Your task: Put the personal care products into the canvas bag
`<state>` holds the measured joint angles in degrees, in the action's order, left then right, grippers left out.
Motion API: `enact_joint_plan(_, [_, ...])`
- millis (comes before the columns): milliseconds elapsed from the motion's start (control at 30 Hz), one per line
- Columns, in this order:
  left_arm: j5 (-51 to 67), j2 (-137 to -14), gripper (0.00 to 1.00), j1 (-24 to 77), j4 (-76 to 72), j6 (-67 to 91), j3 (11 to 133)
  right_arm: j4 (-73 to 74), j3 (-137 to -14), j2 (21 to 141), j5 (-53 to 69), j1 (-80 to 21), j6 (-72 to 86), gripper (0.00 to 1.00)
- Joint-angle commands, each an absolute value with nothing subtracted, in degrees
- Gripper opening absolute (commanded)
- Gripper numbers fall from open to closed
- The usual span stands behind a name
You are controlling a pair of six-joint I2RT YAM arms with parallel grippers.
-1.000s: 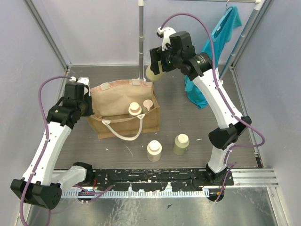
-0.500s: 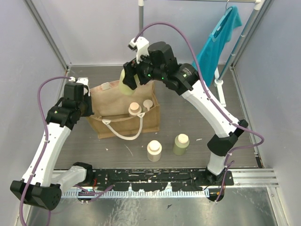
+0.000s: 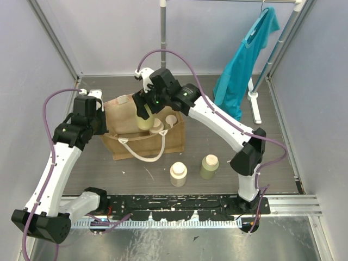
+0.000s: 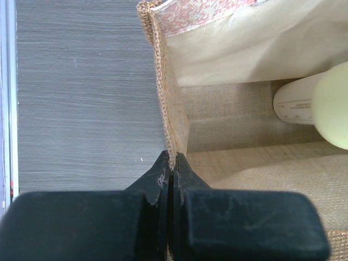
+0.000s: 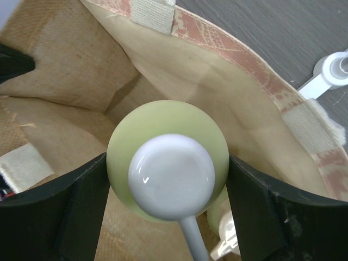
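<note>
The canvas bag (image 3: 142, 142) stands open on the table. My left gripper (image 4: 172, 163) is shut on its left rim (image 4: 161, 92). My right gripper (image 5: 168, 198) is shut on a pale green pump bottle (image 5: 125, 157), held upright in the bag's mouth (image 3: 144, 120). Just beside it inside the bag are a cream-capped bottle (image 3: 157, 126) and a pump top (image 3: 171, 119). In front of the bag, a cream bottle (image 3: 178, 174) and a pale green bottle (image 3: 209, 166) stand on the table.
A teal shirt (image 3: 244, 65) hangs from a rack at the back right, with the rack's white foot (image 3: 254, 103) on the table. A metal pole (image 3: 162, 38) rises just behind the bag. Grey walls close in both sides.
My right arm has swung left and down with the green pump bottle, from behind the bag's back right corner into its mouth. The left gripper has stayed on the rim.
</note>
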<state>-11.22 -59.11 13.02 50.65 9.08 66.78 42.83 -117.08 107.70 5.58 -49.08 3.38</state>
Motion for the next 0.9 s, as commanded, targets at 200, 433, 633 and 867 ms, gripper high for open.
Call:
enact_joint_plan(200, [-11.47,-57.29,0.06,12.84,49.92,8.84,68.75,30.41,-119.15,108.71,4.76,-51.06,3.8,0.01])
enact_joint_plan(433, [-11.12,-57.1,0.06,12.91,49.79,9.09,68.55,28.16,-114.15,109.43,2.94,-51.63,3.33,0.01])
enact_joint_plan(633, [-11.27,-56.87,0.06,12.92,49.92,9.1,68.3,27.38,-111.39,110.3,-0.1,-52.25,2.17,0.01])
enact_joint_plan(867, [-11.2,-56.81,0.06,12.92,49.78,9.3,67.88,28.2,-109.26,111.86,-3.51,-52.64,1.43,0.01])
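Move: The right hand already holds a pale green pump bottle upright over the open canvas bag. The bag's middle lies roughly 16 cm below that hand, about 1 cm ahead and 1 cm to its left. Inside the bag, the white-capped bottle is some 5 cm to the hand's right and 1 cm ahead, the other pump bottle about 10 cm right and 3 cm ahead, both some 14 cm lower. From the left hand, the bag's middle is about 15 cm to the right, 4 cm ahead and 10 cm below. Leftward and slightly down at first, clearing the white-capped bottle, then almost straight down: the right hand shifts about 3 cm to the left and lowers the held pump bottle some 8.5 cm into the bag, its wrist barely tilting and its grip kept. The left hand stays in place, still pinching the bag's left rim to steady it. ##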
